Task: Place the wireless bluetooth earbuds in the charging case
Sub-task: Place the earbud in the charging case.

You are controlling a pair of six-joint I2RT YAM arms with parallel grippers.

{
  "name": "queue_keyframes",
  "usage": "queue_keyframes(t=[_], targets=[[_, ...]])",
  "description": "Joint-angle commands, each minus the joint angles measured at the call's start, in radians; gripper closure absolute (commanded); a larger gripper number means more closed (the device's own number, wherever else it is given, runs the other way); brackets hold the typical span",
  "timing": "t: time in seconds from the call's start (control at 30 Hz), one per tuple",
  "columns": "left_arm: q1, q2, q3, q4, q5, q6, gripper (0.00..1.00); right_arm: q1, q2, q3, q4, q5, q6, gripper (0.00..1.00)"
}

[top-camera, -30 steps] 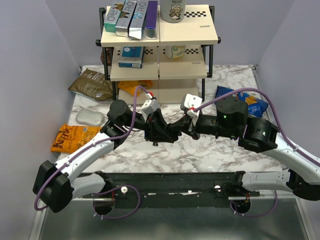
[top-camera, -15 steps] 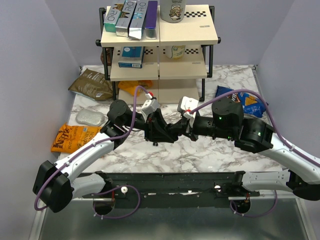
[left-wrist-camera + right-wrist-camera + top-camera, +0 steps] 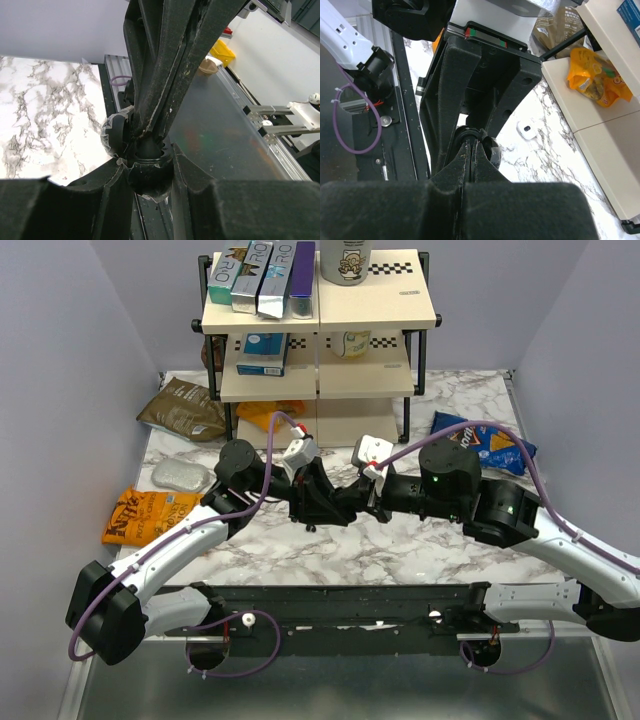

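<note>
My left gripper [image 3: 318, 502] is shut on the charging case [image 3: 150, 182], a black round pod with its lid [image 3: 114, 137] hinged open to the left. It holds the case above the marble table [image 3: 400, 550]. My right gripper [image 3: 352, 502] is shut, and its joined tips [image 3: 472, 145] press down into the case's opening [image 3: 465, 132]. A small dark rounded shape [image 3: 150, 149], apparently one of the earbuds, sits in the case right under those tips. In the top view both grippers meet mid-table and hide the case.
A three-tier shelf rack [image 3: 320, 330] with boxes stands at the back. Snack bags lie around: orange [image 3: 150, 512], brown [image 3: 183, 408], blue [image 3: 490, 445], plus a silver pouch [image 3: 180, 475]. A small white object [image 3: 526, 129] lies on the marble near the rack.
My right arm has shifted a little to the left, bringing its shut tips closer in against the case. The left arm and both jaws stay as they were.
</note>
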Motion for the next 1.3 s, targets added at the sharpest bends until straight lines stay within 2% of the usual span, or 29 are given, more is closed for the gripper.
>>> queue_keyframes(t=[0.0, 0.2, 0.33, 0.43, 0.47, 0.8, 0.93, 1.07, 1.2, 1.27], targets=[[-0.007, -0.024, 0.015, 0.042, 0.004, 0.004, 1.00, 0.008, -0.006, -0.036, 0.013, 0.019, 0.013, 0.99], [-0.008, -0.019, 0.012, 0.053, -0.004, -0.001, 1.00, 0.008, 0.001, -0.023, 0.020, 0.038, 0.032, 0.99], [-0.008, -0.019, 0.001, 0.060, -0.007, -0.002, 1.00, 0.008, -0.006, -0.008, 0.028, 0.059, 0.045, 0.92], [-0.010, -0.019, -0.005, 0.065, -0.007, -0.002, 1.00, 0.007, -0.009, 0.010, 0.029, 0.071, 0.055, 0.81], [-0.008, -0.019, -0.006, 0.067, -0.007, -0.004, 1.00, 0.008, -0.009, 0.017, 0.029, 0.074, 0.059, 0.73], [-0.010, -0.022, -0.012, 0.076, -0.012, -0.004, 1.00, 0.008, -0.028, 0.046, 0.049, 0.129, 0.091, 0.47], [-0.011, -0.030, -0.031, 0.080, -0.022, -0.002, 1.00, 0.008, -0.088, 0.020, 0.101, 0.237, 0.115, 0.44], [-0.017, -0.047, -0.066, 0.126, -0.053, -0.013, 1.00, -0.001, -0.137, -0.045, 0.148, 0.425, 0.132, 0.45], [-0.019, -0.097, -0.117, 0.186, -0.143, -0.012, 1.00, -0.024, -0.136, -0.118, 0.148, 0.515, 0.198, 0.45], [-0.017, -0.126, -0.153, 0.183, -0.221, 0.005, 1.00, -0.071, -0.137, -0.161, 0.143, 0.489, 0.242, 0.45]])
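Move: The shut right fingertips are already at the open black charging case, whose middle lies about 2 cm to the right hand's left and 2 cm below it, level fore and aft. The left hand holds that case, centred some 1 cm to its own right. From the right hand, the spare black earbud lies on the table roughly 8 cm ahead, 9 cm left and 35 cm down; the white case is about 11 cm farther out than that earbud. After dwelling at the case almost in place, the right hand opens its fingers to about half, eases up, then pulls off quickly to the right, up and forward, some 9 cm in all. It turns about 25 degrees clockwise as its fingertips tip upward, ending their contact at the case. The left hand keeps its grip on the case and holds it almost still. ##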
